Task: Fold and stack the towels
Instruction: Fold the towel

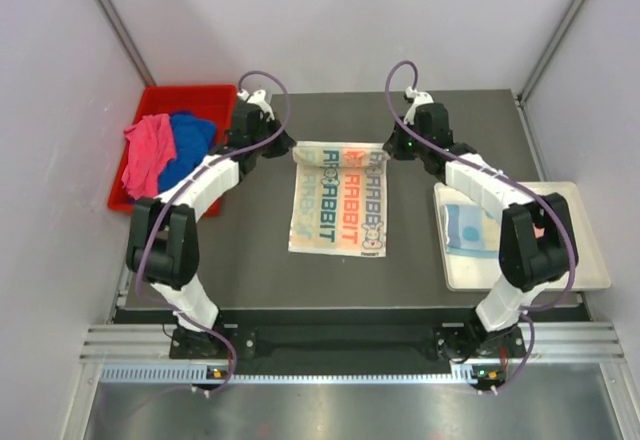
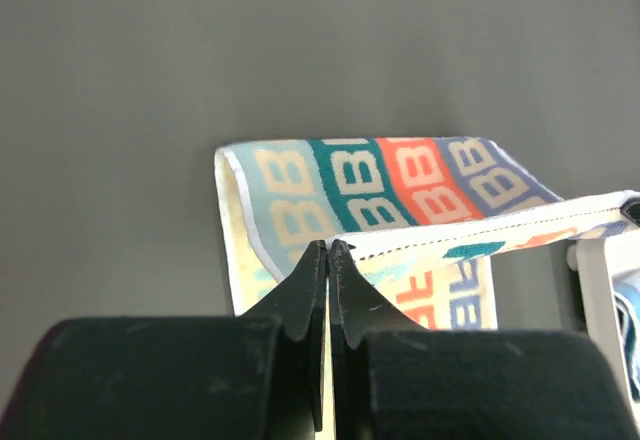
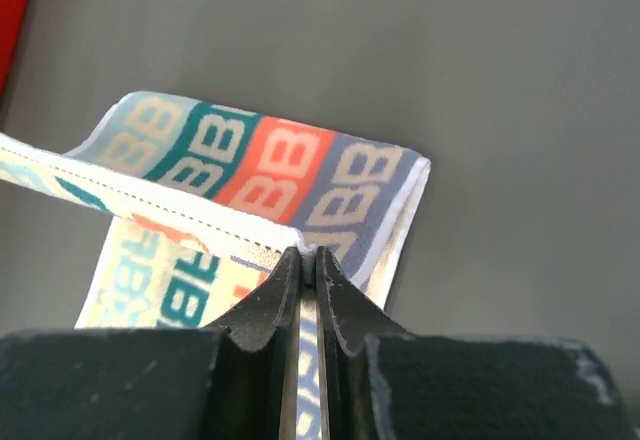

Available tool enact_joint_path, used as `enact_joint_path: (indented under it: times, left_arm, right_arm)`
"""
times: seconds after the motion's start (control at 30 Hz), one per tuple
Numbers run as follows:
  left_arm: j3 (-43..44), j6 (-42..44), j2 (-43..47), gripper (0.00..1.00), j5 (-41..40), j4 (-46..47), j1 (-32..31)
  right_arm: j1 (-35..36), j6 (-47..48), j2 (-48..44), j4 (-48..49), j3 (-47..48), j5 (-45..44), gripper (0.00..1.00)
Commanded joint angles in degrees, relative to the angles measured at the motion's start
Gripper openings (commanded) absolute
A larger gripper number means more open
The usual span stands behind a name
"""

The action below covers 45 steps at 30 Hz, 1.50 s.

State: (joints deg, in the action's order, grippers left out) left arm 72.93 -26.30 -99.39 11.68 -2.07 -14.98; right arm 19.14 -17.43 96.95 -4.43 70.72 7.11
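Note:
A cream towel (image 1: 338,200) with teal and orange lettering lies on the dark table (image 1: 250,260), its far edge lifted and curled toward the front. My left gripper (image 1: 288,147) is shut on that edge's left corner, and my right gripper (image 1: 392,147) is shut on its right corner. In the left wrist view the cream towel (image 2: 400,185) hem is pinched at the tips of the left gripper (image 2: 329,247). In the right wrist view the cream towel (image 3: 260,165) hem sits in the right gripper (image 3: 308,253). A folded light blue towel (image 1: 468,226) lies on the white tray (image 1: 585,260). Pink (image 1: 148,150) and royal blue (image 1: 192,140) towels fill the red bin (image 1: 190,93).
The red bin stands at the table's far left corner, the white tray at the right edge. Grey walls close in on both sides and at the back. A metal rail (image 1: 340,345) runs along the front by the arm bases.

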Motion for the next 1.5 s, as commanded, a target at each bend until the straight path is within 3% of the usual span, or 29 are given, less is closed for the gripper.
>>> enact_joint_path:
  times: [0.0, 0.2, 0.4, 1.1, 1.47]
  left_arm:
    - [-5.23, -2.69, 6.74, 0.00, -1.31, 5.23, 0.04]
    - [-19.02, -5.16, 14.48, 0.00, -1.49, 7.60, -1.10]
    - [-25.89, -5.60, 19.49, 0.00, -0.71, 6.47, -2.15]
    - [-31.79, -3.40, 29.34, 0.00, -0.96, -1.63, -5.85]
    - [-36.45, -4.02, 28.47, 0.00, -0.26, -1.54, -7.25]
  right_arm:
    - [1.34, -0.85, -6.15, 3.72, -3.38, -1.93, 0.00]
    - [3.62, -1.55, -12.48, 3.11, -12.52, -2.37, 0.00]
    - [6.96, -3.04, -17.66, 3.90, -20.26, -2.37, 0.00]
    - [11.89, -4.72, -25.93, 1.35, -28.18, -4.65, 0.00]
    - [13.56, -6.21, -24.88, 3.28, -32.04, -4.74, 0.00]
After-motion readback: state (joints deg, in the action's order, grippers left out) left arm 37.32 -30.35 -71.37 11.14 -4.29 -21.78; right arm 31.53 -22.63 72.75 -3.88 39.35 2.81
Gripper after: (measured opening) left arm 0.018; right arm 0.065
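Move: The towel's near edge, where the pinched far edge is being taken, lies about 24 cm back from each hand and some 11 cm below: its left corner about 1 cm left of the left hand, its right corner straight back from the right hand. The red bin stands roughly 30 cm left of the left hand and 2 cm farther out. The folded blue towel on the tray lies about 30 cm right of the right hand and 17 cm back. The towel's far edge, still pinched at its two corners and stretched between the shut grippers, is drawn back over the lower layer towards the near edge, about 18 cm by the left hand and 16 by the right. Both hands sink 6 or 7 cm in two stages, early and again at the end, travelling fast at first, then slower, the fingers tipping down some 10 degrees. ##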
